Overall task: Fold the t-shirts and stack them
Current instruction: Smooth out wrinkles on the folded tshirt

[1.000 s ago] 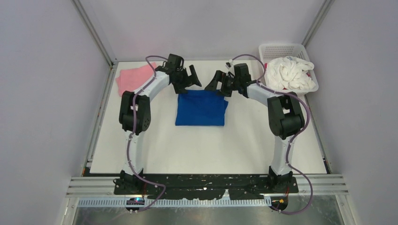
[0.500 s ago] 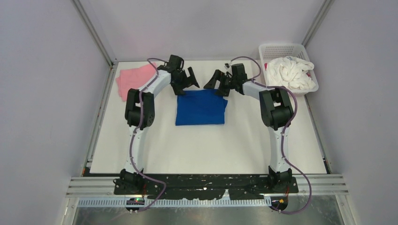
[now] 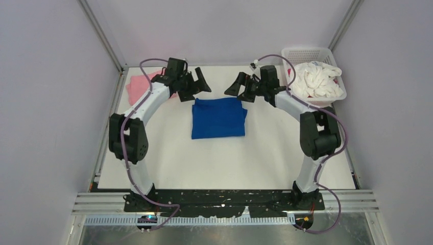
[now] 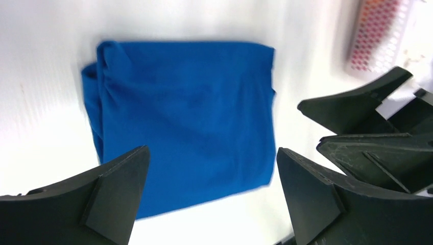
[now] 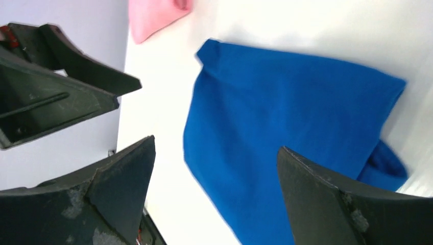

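The royal blue t-shirt (image 3: 218, 118) lies folded into a rectangle on the white table, print hidden; it also shows in the left wrist view (image 4: 184, 112) and the right wrist view (image 5: 291, 132). The light pink t-shirt (image 3: 137, 86) lies folded at the far left, partly hidden behind my left arm; its corner shows in the right wrist view (image 5: 153, 18). My left gripper (image 3: 200, 83) hovers open and empty above the blue shirt's far left corner. My right gripper (image 3: 234, 87) hovers open and empty above its far right corner.
A white mesh basket (image 3: 306, 55) holding bunched white cloth (image 3: 316, 81) stands at the far right corner. Grey walls and metal frame posts close in the table on three sides. The arm bases sit at the near edge.
Both grippers have lifted off the blue shirt's far edge and drawn apart, the left swinging left toward the pink shirt, the right moving right. The blue shirt stays flat.
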Robot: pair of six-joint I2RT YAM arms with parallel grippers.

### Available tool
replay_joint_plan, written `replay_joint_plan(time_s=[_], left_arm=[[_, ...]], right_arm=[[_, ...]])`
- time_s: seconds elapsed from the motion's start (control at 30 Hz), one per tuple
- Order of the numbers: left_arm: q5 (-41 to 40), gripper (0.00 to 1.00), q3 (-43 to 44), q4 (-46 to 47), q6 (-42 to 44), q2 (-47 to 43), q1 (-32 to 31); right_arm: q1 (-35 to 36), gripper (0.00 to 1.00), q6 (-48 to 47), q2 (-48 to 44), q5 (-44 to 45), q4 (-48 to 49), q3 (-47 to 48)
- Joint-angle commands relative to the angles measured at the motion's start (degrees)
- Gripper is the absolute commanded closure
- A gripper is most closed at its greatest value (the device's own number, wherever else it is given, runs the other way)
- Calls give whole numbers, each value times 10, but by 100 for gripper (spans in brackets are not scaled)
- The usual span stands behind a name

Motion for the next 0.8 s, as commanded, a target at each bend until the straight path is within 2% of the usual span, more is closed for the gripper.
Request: replay_joint_plan(time_s=[0.0, 0.1, 0.2, 0.4, 0.57, 0.77], left_arm=[[54, 0, -111, 106, -4, -76, -8], [93, 0, -137, 126, -14, -56, -15], [132, 0, -152, 148, -28, -17, -20], [139, 0, -231, 165, -25, 20, -33], [120, 0, -327, 183, -23, 2, -33], [71, 0, -415, 182, -21, -76, -41]], right_arm=[[26, 5, 27, -84, -35, 96, -95], [41, 5, 64, -98, -50, 171, -167], [48, 5, 91, -82, -54, 220, -200], [47, 5, 113, -30, -38, 269, -292], [47, 4, 116, 0, -32, 300, -350], [59, 5, 106, -46, -16, 317, -452]])
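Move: The middle of the folded blue t-shirt lies about 7 cm back and 8 cm to the right of the left hand, some 12 cm below it. From the right hand it is roughly 8 cm back, 8 cm to the left and 10 cm down. The folded pink t-shirt lies about 20 cm to the left of the left hand and 6 cm farther out; the white basket is some 31 cm to the right of the right hand and 10 cm farther out. Both hands set their wide-open fingertips down on the blue t-shirt and press into it side by side. To get there they lift a couple of centimetres, swing back towards the robot and sink onto the cloth, about 10 cm back in all and closing slightly on each other; once down, they drag a last 1 to 2 cm back along the cloth, wrists turning 10 to 15 degrees. ##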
